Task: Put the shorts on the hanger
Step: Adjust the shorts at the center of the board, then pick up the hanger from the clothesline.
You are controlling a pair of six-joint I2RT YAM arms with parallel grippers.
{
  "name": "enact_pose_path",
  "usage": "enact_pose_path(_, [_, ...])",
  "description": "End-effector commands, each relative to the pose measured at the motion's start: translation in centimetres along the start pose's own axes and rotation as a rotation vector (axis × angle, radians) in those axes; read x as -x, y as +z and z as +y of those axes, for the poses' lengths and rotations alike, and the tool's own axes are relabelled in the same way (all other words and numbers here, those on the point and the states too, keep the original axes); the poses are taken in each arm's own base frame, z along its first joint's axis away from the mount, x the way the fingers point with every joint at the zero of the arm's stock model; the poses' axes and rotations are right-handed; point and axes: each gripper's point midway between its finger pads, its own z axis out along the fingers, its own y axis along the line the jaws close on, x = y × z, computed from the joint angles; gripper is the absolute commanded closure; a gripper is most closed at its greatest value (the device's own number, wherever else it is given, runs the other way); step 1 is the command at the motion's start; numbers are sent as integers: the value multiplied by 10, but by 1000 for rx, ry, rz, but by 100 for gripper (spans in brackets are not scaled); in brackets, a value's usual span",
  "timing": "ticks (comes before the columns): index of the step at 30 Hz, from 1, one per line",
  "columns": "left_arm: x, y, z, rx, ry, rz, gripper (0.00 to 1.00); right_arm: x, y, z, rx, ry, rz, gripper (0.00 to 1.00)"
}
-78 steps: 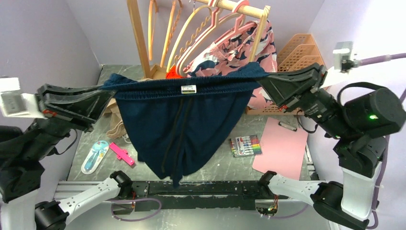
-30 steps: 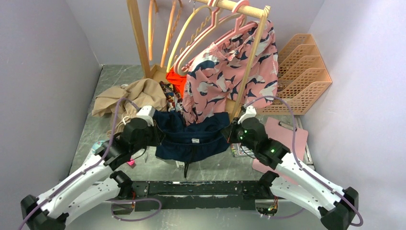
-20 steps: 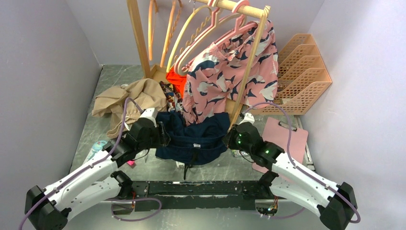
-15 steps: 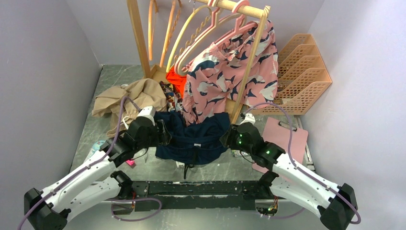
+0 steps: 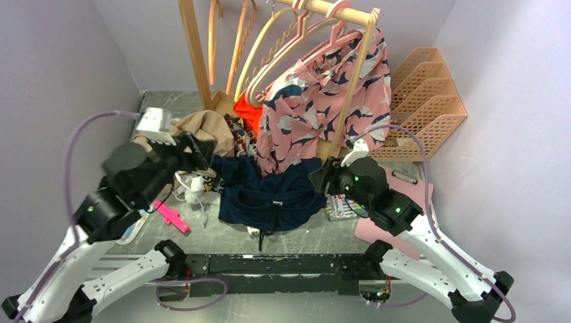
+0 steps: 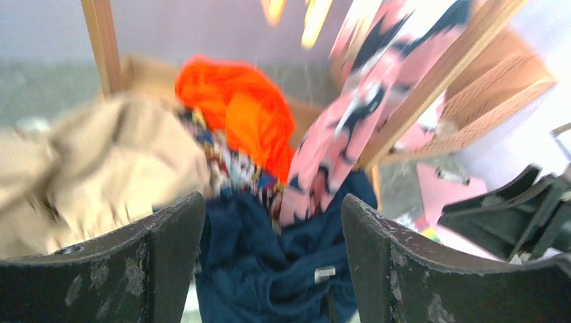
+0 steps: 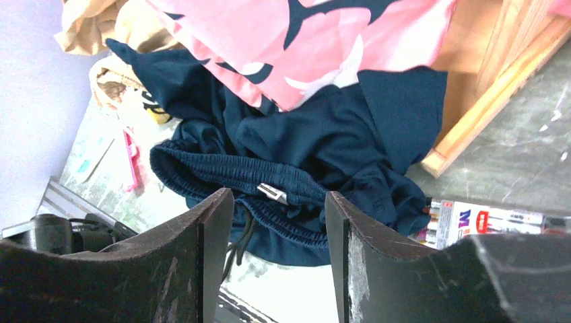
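Note:
The navy shorts [image 5: 269,194] lie crumpled on the table below the rack, waistband and drawstring toward the near edge, free of both grippers. They also show in the left wrist view [image 6: 269,269] and the right wrist view [image 7: 303,134]. My left gripper [image 5: 198,152] is open, raised up and to the left of the shorts, with nothing between its fingers [image 6: 271,202]. At the shorts' right edge my right gripper [image 5: 320,177] also stands open and empty [image 7: 277,198]. A pale cream hanger [image 5: 254,54] hangs on the rack at the back.
Pink printed shorts [image 5: 323,101] hang from the wooden rack [image 5: 194,54], just behind the navy shorts. A tan garment [image 5: 195,129] and an orange cloth [image 5: 246,108] lie at the rack's foot. A peach organiser [image 5: 421,101], pink clipboard [image 5: 397,195], marker set [image 5: 340,208] and pink tool [image 5: 172,217] sit around.
Both grippers have opened and let go of the shorts, which now lie loose on the table. Both arms have come down from where they held the shorts up; the left has since lifted partway again, to the left.

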Motion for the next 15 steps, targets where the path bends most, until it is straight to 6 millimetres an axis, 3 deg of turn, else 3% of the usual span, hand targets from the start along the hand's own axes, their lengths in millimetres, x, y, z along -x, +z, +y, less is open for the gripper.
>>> enact_pose_path(1, [93,-29,-25,-116,233,-251,22,12,-9,0,15,-94,-36,44])
enact_pose_path(3, [121,-29,-34,-112,255,-309,20,12,-9,0,23,-96,-45,45])
enact_pose_path(6, [146,-17,-61,-172,293,-306,19,7,-5,2,41,-89,-43,46])
enact_pose_path(11, [153,8,-122,-400,305,-246,24,1,-1,-1,34,-88,-26,48])
enact_pose_path(15, [146,30,-156,-535,334,-189,26,2,-1,-1,31,-96,-28,49])
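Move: The empty pink hanger on the rack is about 15 cm ahead of my left hand, 17 cm to its right and some 14 cm above it. The yellow hanger hangs about 3 cm left of the pink one at the same depth. The navy shorts lie spread on the table, about 17 cm right of my left hand, 1 cm back and 27 cm below. From my right hand the pink hanger is some 15 cm ahead, 12 cm left and 27 cm up. With nothing in its open fingers, my left hand keeps climbing away from the navy shorts, about 19 cm, its fingertips tilting up some 25 degrees. Near the top I swing it to the right and a little forward, turning it clockwise, towards the hangers on the rack; it touches none of them yet. ##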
